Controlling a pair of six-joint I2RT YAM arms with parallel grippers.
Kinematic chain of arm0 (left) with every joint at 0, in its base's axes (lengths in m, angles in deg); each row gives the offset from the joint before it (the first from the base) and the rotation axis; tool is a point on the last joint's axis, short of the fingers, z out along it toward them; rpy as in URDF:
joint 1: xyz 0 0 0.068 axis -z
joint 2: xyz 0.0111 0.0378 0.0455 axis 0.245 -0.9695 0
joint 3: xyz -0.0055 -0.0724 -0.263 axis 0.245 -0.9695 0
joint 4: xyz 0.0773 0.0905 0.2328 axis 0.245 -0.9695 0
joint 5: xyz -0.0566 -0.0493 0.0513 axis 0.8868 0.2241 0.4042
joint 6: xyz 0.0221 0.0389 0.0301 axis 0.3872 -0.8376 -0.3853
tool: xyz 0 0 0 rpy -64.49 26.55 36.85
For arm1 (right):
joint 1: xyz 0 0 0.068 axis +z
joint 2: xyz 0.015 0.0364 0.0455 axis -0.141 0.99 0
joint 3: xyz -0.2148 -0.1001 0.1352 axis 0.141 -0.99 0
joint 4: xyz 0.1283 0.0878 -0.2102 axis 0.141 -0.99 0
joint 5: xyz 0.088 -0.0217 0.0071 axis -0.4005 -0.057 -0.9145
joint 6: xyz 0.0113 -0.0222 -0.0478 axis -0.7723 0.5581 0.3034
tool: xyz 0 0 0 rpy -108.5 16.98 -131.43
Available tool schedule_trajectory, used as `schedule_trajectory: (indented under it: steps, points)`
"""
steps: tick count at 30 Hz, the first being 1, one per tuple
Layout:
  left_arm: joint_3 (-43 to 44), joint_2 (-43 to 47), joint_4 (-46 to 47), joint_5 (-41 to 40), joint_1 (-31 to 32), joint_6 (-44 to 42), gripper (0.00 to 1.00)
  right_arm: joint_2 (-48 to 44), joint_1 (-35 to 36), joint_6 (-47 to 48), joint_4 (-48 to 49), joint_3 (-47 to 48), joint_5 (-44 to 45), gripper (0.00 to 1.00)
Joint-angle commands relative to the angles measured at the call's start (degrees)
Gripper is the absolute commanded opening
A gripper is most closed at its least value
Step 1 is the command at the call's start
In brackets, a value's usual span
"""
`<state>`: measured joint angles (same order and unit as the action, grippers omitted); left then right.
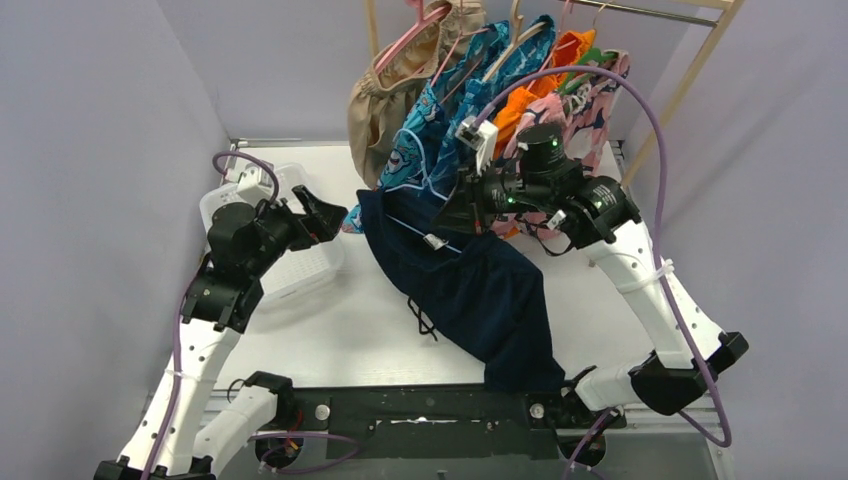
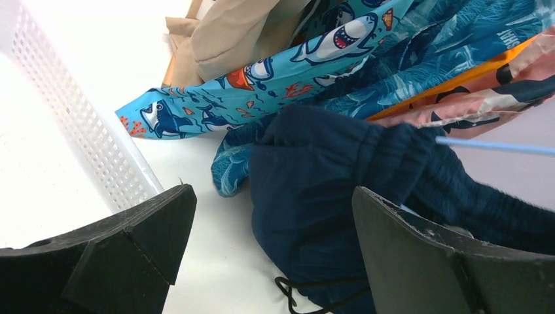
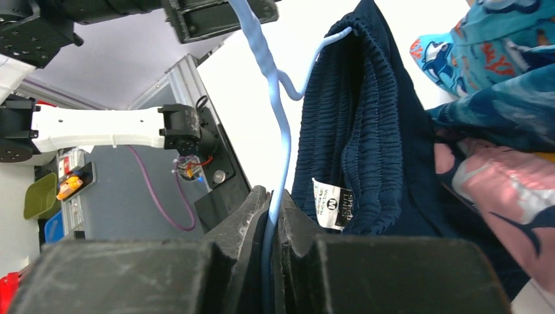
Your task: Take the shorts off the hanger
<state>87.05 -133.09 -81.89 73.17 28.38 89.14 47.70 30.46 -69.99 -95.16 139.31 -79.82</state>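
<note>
The navy shorts (image 1: 475,290) hang over the table, with their waistband (image 3: 357,131) still hooked over one arm of a light blue hanger (image 3: 280,124). My right gripper (image 3: 273,204) is shut on that hanger's thin bar, and in the top view it (image 1: 458,212) is raised in front of the rack. My left gripper (image 2: 271,196) is open, its fingers astride the edge of the navy shorts (image 2: 327,190) well above the table. In the top view it (image 1: 328,214) is beside the waistband's left end. The hanger bar (image 2: 491,146) shows at the right of the left wrist view.
A white perforated basket (image 1: 290,270) stands by the left arm, its wall (image 2: 78,131) close to the left finger. Tan (image 1: 385,90), turquoise shark-print (image 1: 420,140), orange (image 1: 520,105) and pink (image 1: 592,100) shorts hang on the wooden rack behind. A black drawstring (image 2: 307,297) hangs over the table.
</note>
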Motion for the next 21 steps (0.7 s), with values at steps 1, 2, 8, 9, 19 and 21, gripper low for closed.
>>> schedule_trajectory:
  steps: [1, 2, 8, 9, 19, 21]
  points:
    - [3.7, 0.36, 4.49, 3.46, -0.22, -1.95, 0.91, 1.16, -3.71, 5.29, 6.88, -1.17, -12.31, 0.0]
    - [3.87, 0.11, 4.69, 4.41, -0.22, -2.41, 0.91, 1.95, -3.61, 6.26, 5.89, -1.86, -12.61, 0.0]
    - [2.6, -2.99, 7.75, 14.85, -0.07, -3.08, 0.87, 2.11, -3.72, 9.91, 6.51, -4.82, -13.2, 0.0]
    - [2.58, -3.84, 7.84, 16.43, -0.01, -3.15, 0.86, 2.17, -3.94, 10.34, 6.2, -4.16, -13.04, 0.0]
    - [2.77, -8.68, 2.25, 15.19, 2.71, -6.55, 0.68, 1.57, -4.55, 8.96, 9.4, -8.42, -14.7, 0.0]
    - [4.02, -10.17, 0.35, 12.48, 3.62, -7.49, 0.67, 0.37, -4.55, 7.39, 12.02, -10.09, -14.84, 0.0]
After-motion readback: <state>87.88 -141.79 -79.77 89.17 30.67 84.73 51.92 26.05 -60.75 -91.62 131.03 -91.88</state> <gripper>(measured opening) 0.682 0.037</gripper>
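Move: The navy shorts' waistband, at its left end on the hanger, lies about 8 cm to the right of my open left hand, some 5 cm ahead and slightly lower. The shark-print trunks' hem is about 15 cm ahead of that hand, 5 cm right and 15 cm below; the white basket sits some 12 cm ahead, 17 cm left and 25 cm down. From my right hand, which grips the blue hanger, the same waistband end is some 18 cm left, 11 cm ahead and 8 cm lower. I bring the shorts down to my left hand: my right keeps its pinch on the blue hanger, sinks about 5 cm, eases slightly forward and turns a little counter-clockwise, then holds there. My left hand swings about 5 cm right towards the waistband's left end, turning clockwise some 20 degrees, rises slightly and then dips, its fingers starting to close but staying well apart. ##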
